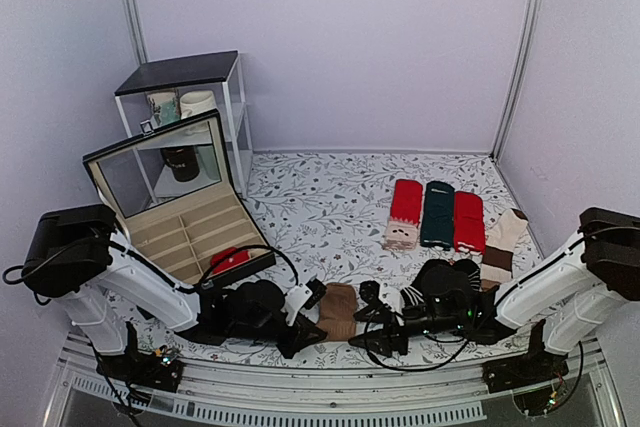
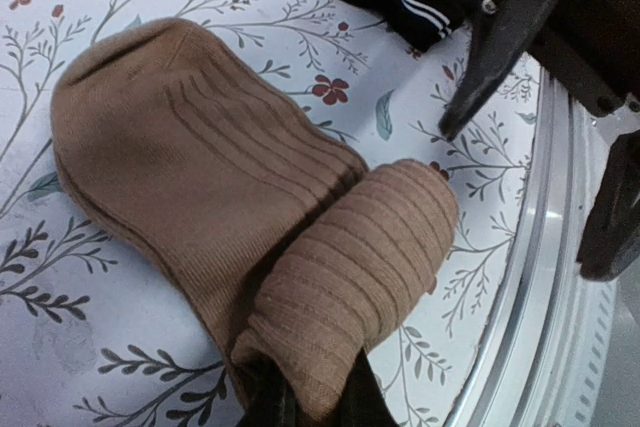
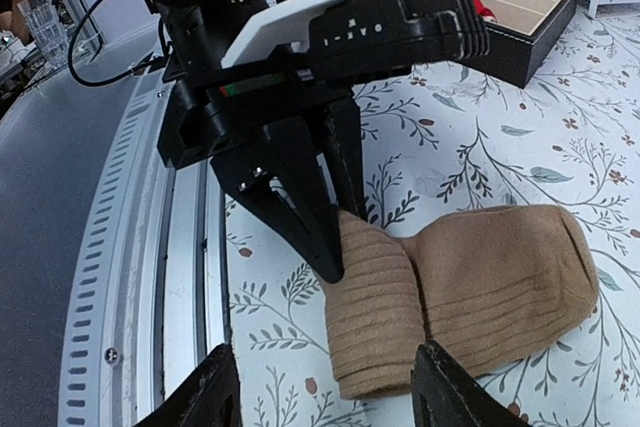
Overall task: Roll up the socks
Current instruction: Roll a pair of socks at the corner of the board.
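The brown socks [image 1: 337, 311] lie at the front centre of the table, half rolled. In the left wrist view the ribbed roll [image 2: 360, 257] sits against the flat toe part [image 2: 180, 147]. My left gripper [image 1: 303, 323] is shut on the near end of the roll, its fingers [image 2: 270, 402] dark at the bottom edge. In the right wrist view the roll [image 3: 375, 312] lies between my right gripper's [image 3: 330, 397] part-open fingertips [image 3: 215, 387], with the left gripper [image 3: 320, 217] at its far end. The right gripper [image 1: 368, 331] is just right of the socks.
An open black compartment box [image 1: 160, 217] holds a small red bundle [image 1: 228, 259] at left. Red and dark green flat socks [image 1: 437, 212] lie at back right, a black striped pair [image 1: 440, 282] and a cream pair [image 1: 505, 237] nearer. A white shelf [image 1: 190, 107] stands behind. The metal table rail [image 2: 545, 277] runs close by.
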Tool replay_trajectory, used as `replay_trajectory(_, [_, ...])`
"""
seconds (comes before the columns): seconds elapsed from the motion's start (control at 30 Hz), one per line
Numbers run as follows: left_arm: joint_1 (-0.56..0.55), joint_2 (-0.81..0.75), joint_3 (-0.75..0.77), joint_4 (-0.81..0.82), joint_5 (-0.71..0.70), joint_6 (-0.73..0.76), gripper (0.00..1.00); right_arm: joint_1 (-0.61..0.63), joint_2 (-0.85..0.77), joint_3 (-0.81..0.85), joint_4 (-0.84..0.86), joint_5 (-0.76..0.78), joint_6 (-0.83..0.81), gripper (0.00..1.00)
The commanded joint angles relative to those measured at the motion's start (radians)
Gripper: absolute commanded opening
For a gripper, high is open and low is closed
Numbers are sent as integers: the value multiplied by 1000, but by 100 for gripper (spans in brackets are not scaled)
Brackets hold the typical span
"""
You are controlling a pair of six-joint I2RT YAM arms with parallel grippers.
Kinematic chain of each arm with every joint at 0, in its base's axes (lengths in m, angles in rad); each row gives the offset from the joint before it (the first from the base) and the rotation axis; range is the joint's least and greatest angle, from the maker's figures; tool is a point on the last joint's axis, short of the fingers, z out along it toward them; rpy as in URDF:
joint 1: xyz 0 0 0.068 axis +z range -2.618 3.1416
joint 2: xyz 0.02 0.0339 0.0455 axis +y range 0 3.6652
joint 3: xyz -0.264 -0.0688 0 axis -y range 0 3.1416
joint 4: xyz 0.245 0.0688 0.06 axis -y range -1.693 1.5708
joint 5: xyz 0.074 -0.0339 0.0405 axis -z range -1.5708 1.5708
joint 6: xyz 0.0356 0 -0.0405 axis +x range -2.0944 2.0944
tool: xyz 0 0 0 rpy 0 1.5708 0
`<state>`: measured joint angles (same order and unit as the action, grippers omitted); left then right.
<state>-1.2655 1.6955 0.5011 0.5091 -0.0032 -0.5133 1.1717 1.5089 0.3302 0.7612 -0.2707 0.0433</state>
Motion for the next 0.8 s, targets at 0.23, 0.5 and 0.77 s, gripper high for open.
replay_trajectory(0.23, [9,83,-61,-285,1,4,0,8,188,78,140,42,8,59])
replay_trajectory(0.5, [9,85,-64,-282,0,5,0,25,232,88,117,21,85,52])
replay_trajectory(0.77, [11,102,-52,-282,0,13,0,31,242,119,32,5,128,36])
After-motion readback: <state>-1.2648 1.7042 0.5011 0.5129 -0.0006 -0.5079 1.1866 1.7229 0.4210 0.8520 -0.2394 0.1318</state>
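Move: The right hand, open, has the rolled part of the brown sock some 5 cm to its left, about 1 cm ahead and 4 cm below. The sock's flat part lies roughly 7 cm beyond the roll, and the striped black socks about 18 cm to the right hand's right and 12 cm ahead. The left hand already pinches the roll's left end, the roll's middle being about 4 cm to its right and level with it front to back. Far finger coming against the free right end of the brown roll, the right hand brings its half-open fingers astride that end: it goes left and slightly forward, then mostly down, about 2.5 cm each left and down, and closes partway late on. The left hand stays put, keeping its pinch on the other end. ##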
